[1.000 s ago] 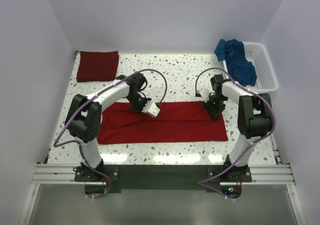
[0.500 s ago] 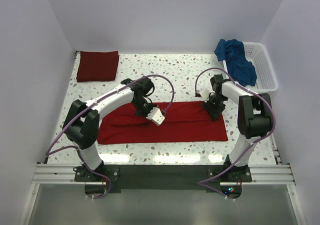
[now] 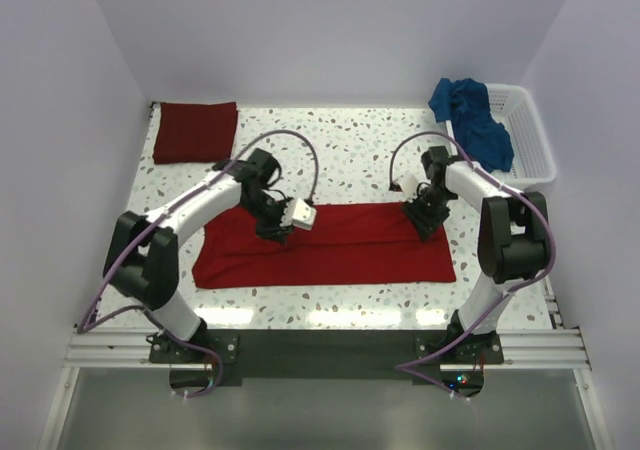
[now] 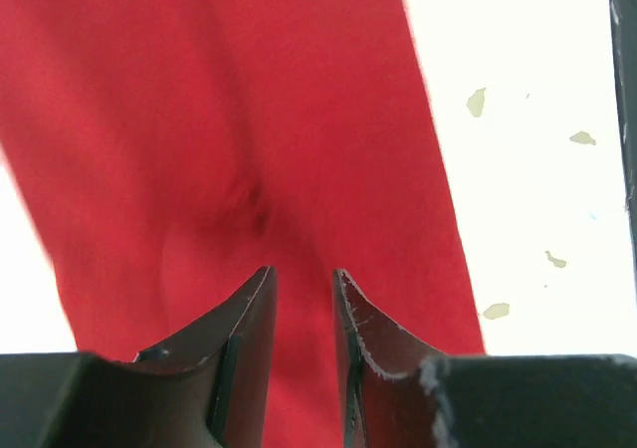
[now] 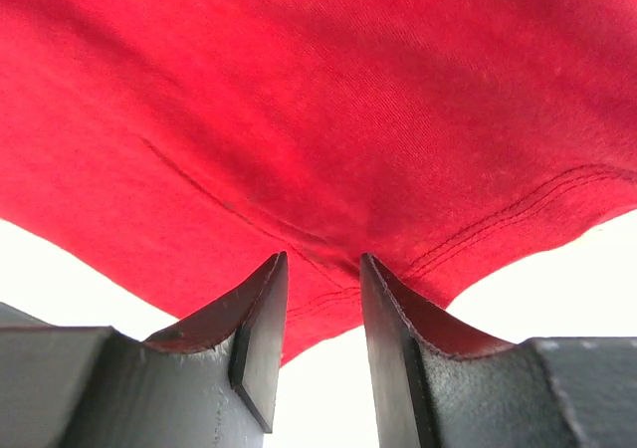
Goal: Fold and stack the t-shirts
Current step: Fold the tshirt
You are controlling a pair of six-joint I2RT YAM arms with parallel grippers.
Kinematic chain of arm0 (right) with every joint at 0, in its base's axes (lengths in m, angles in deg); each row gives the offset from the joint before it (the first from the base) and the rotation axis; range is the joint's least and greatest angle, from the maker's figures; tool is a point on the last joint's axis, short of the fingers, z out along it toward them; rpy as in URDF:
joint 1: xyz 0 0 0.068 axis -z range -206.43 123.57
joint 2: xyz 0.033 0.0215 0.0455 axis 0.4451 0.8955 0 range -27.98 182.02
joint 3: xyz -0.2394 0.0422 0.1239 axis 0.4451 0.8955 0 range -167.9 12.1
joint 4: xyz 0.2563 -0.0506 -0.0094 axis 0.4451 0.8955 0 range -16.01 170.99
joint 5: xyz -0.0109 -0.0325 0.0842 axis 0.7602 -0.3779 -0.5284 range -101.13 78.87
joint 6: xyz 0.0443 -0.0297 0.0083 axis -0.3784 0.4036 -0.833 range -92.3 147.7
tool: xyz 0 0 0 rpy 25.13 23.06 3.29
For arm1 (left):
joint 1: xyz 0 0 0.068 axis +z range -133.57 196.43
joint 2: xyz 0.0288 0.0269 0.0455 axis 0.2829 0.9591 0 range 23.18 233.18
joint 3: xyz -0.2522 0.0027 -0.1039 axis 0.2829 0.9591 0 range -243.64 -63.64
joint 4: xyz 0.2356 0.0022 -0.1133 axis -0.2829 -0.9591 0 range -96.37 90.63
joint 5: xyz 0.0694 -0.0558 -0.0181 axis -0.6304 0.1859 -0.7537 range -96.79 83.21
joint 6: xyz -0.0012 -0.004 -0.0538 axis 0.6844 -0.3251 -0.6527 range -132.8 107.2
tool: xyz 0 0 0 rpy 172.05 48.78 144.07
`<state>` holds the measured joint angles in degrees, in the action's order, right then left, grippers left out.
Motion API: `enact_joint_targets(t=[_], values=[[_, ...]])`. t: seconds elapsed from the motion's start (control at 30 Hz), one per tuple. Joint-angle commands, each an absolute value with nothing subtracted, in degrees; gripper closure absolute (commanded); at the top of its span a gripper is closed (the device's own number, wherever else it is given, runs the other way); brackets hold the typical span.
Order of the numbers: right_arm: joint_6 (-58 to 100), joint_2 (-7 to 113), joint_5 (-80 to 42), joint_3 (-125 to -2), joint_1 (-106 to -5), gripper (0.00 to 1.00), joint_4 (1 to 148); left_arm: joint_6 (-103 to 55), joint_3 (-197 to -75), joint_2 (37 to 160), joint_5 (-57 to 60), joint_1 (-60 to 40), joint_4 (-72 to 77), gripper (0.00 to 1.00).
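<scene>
The bright red t-shirt (image 3: 350, 245) lies folded into a long flat strip across the middle of the table. My left gripper (image 3: 272, 228) is low over its left part, jaws a narrow gap apart with nothing between them; the red cloth (image 4: 249, 119) fills the left wrist view. My right gripper (image 3: 425, 215) sits at the strip's far right edge, jaws slightly apart, tips at the hemmed edge (image 5: 418, 259). The maroon t-shirt (image 3: 195, 130) lies folded at the back left. The blue t-shirt (image 3: 472, 120) hangs crumpled over the basket's rim.
The white lattice basket (image 3: 530, 140) stands at the back right against the wall. Purple cables loop above both arms. White walls close in the table on three sides; a metal rail runs along the near edge.
My left gripper slid right and nearer along the red strip, then back to the left. The strip's left end now lies flatter. The right gripper has moved only slightly.
</scene>
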<state>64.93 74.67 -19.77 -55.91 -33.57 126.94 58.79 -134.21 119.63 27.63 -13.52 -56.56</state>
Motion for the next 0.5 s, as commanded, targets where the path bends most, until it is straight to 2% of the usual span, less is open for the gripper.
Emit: enact_joint_targets(t=[0.0,0.03,0.13,0.27,0.47], values=[[63.56,71.51,-23.52,-59.35,-34.52,0.61,128.92,42.44,-130.37,111.79,36.89,-4.94,-50.89,0.66],[62.95,71.77,-23.87,-60.4,-35.13,0.61,129.01,33.35,-125.74,110.39,34.8,-2.31,-45.13,0.66],[62.16,73.61,-23.26,-61.9,-36.62,0.62,128.66,20.12,-117.47,106.16,26.99,-1.15,-35.87,0.66],[61.89,77.82,-20.1,-64.36,-37.68,0.62,128.04,12.97,-113.22,106.33,16.18,-0.18,-31.54,0.67],[61.37,78.81,-16.75,-65.25,-37.59,0.64,125.41,10.4,-117.15,106.41,15.18,6.76,-29.07,0.67]])
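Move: My left hand hovers some 6 cm above the middle-left of the folded red t-shirt; the shirt's left end lies about 20 cm to its left and 2 cm back. The shirt stack is about 22 cm left and 30 cm ahead. My right hand is about 2 cm above the shirt's right part; the back right corner is roughly 9 cm ahead and 3 cm right, the front right corner 12 cm back and 8 cm right. I swing my left hand about 10 cm left over the shirt towards its left end, lifting slightly at first, then sinking below where I started, while the wrist turns some 55 degrees counter-clockwise. My right hand rises a little, slides forward and left by about 3 cm each towards the shirt's back edge, and comes down again. Both grippers stay partly open. ##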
